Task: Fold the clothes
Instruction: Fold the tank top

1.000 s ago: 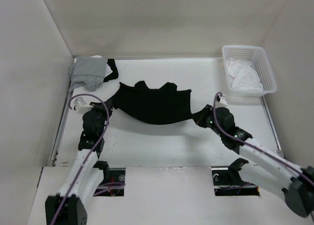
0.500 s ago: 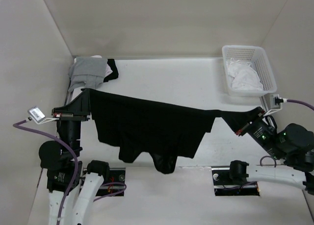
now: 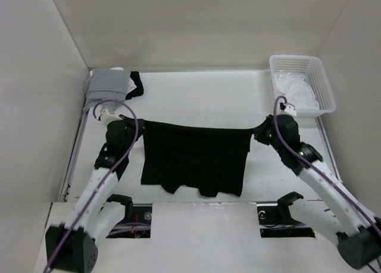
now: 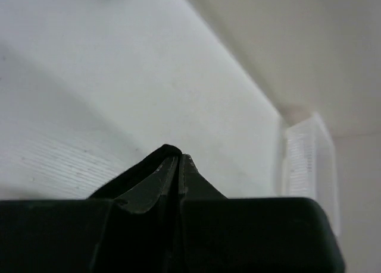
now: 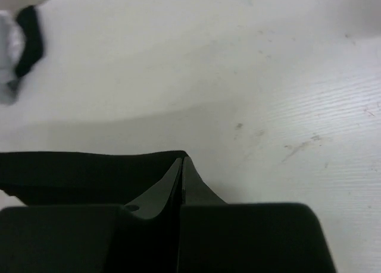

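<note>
The clothes (image 3: 196,157), one black sleeveless garment, are stretched flat between my two grippers across the middle of the table, and their lower part runs toward the near edge. My left gripper (image 3: 137,126) is shut on the upper left corner. My right gripper (image 3: 258,133) is shut on the upper right corner. In the left wrist view the left gripper (image 4: 178,159) has its jaws pressed together, with black fabric (image 4: 153,160) over the tip. In the right wrist view the right gripper (image 5: 181,160) is likewise shut, and the garment's taut edge (image 5: 77,169) leads off to the left.
A light grey garment (image 3: 107,87) lies bunched in the back left corner with a dark piece (image 3: 137,85) beside it. A white basket (image 3: 303,65) holding white cloth (image 3: 296,96) stands at the back right. Walls close in the table on both sides and at the back.
Half a second ago both arms held the garment raised and spread wide. They have since come down and inward, and the garment now hangs narrower and lower over the table.
</note>
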Motion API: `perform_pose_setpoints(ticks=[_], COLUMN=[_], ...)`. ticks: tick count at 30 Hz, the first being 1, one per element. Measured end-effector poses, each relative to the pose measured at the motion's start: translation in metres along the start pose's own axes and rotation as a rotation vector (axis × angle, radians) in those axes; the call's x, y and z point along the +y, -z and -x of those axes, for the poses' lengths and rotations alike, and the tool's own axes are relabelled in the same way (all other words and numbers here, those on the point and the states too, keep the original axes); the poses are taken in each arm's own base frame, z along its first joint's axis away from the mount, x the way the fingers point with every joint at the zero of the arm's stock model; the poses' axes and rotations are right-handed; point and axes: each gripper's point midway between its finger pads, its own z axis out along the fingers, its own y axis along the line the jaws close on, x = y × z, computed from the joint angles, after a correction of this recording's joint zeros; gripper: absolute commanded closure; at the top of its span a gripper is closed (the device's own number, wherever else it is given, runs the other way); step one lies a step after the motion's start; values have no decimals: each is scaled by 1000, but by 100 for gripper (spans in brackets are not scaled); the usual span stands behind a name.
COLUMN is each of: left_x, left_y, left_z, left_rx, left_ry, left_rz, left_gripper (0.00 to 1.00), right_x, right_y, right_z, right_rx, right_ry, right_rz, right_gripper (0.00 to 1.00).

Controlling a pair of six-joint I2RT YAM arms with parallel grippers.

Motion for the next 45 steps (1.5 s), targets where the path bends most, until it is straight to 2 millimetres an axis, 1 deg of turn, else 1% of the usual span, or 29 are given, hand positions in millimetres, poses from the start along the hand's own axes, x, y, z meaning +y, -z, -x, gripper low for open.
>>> perform_pose_setpoints(ticks=[1,3,5,6,8,11,12,14,16,18,20,23,26,29,32,35,38,40,41,42,45], left_x=[13,32,48,51,50,34,28,21,14,11,12,15,27,44,53,51,42,42,46,52,79], left_y=[-17,-45,-74,-86,-115,-151,-158,-160,-155,-140,-117,-83,-55,-33,-12,9,28,37,40,42,51], left_z=[-13,-32,-49,-54,-58,-54,-52,-45,-38,-33,-29,-22,-16,-19,-26,-22,-20,-26,-32,-38,-60], left_rx=[34,76,113,124,130,111,102,82,61,43,26,-6,-39,-46,-30,-39,-39,-18,0,19,86], left_ry=[-9,-23,-36,-40,-42,-30,-22,-7,7,20,38,58,79,95,102,110,114,112,110,108,92], left_rz=[51,117,176,192,203,168,152,127,100,77,55,13,-6,2,-2,-33,-78,-87,-75,-59,38], left_gripper=[100,100,100,100,100,100,100,100,100,100,100,100,100,100,100,99,99,100,100,100,100], right_x=[-12,-27,-32,-32,-25,-13,-9,-5,-3,-3,-6,-11,-14,-16,-21,-28,-33,-36,-37,-40,-52], right_y=[-20,-51,-77,-88,-112,-142,-148,-151,-148,-143,-130,-107,-84,-66,-51,-37,-25,-21,-20,-19,-22], right_z=[-4,-12,-21,-22,-16,9,16,25,29,27,13,-13,-38,-58,-80,-102,-111,-114,-115,-118,-125], right_rx=[34,94,154,175,197,169,156,132,119,106,112,136,151,158,180,211,217,219,221,227,245], right_ry=[-22,-50,-65,-70,-78,-90,-92,-96,-95,-98,-101,-95,-87,-86,-93,-115,-149,-176,-189,-204,-245], right_rz=[-38,-83,-95,-96,-84,-51,-38,-19,-4,11,21,34,58,81,93,97,99,92,88,78,28], right_gripper=[100,100,100,100,100,100,100,100,100,100,100,100,100,100,100,100,100,100,100,100,100])
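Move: Each closed gripper holds a front corner of the black tank top. Its body hangs back: the middle is roughly 18 cm right of, 10 cm behind and 10 cm below the left hand; from the right hand, 19 cm left, 5 back, 10 down. It is bound for bare table between them, some 19 cm below. Beyond the left hand, 20 to 22 cm out, lie a grey pile 18 cm left and a black cloth 6 cm left. The white basket is about 26 cm ahead of the right hand and 25 right. Keeping their pinch on the tank top's two corners, both hands swing forward together some 14 cm while dipping, then reverse and sweep about 20 cm back towards the bases, drawing the held edge back over the cloth. They finish lower than they began, the right hand rolling left-side-up and tipping down some 15 degrees. ##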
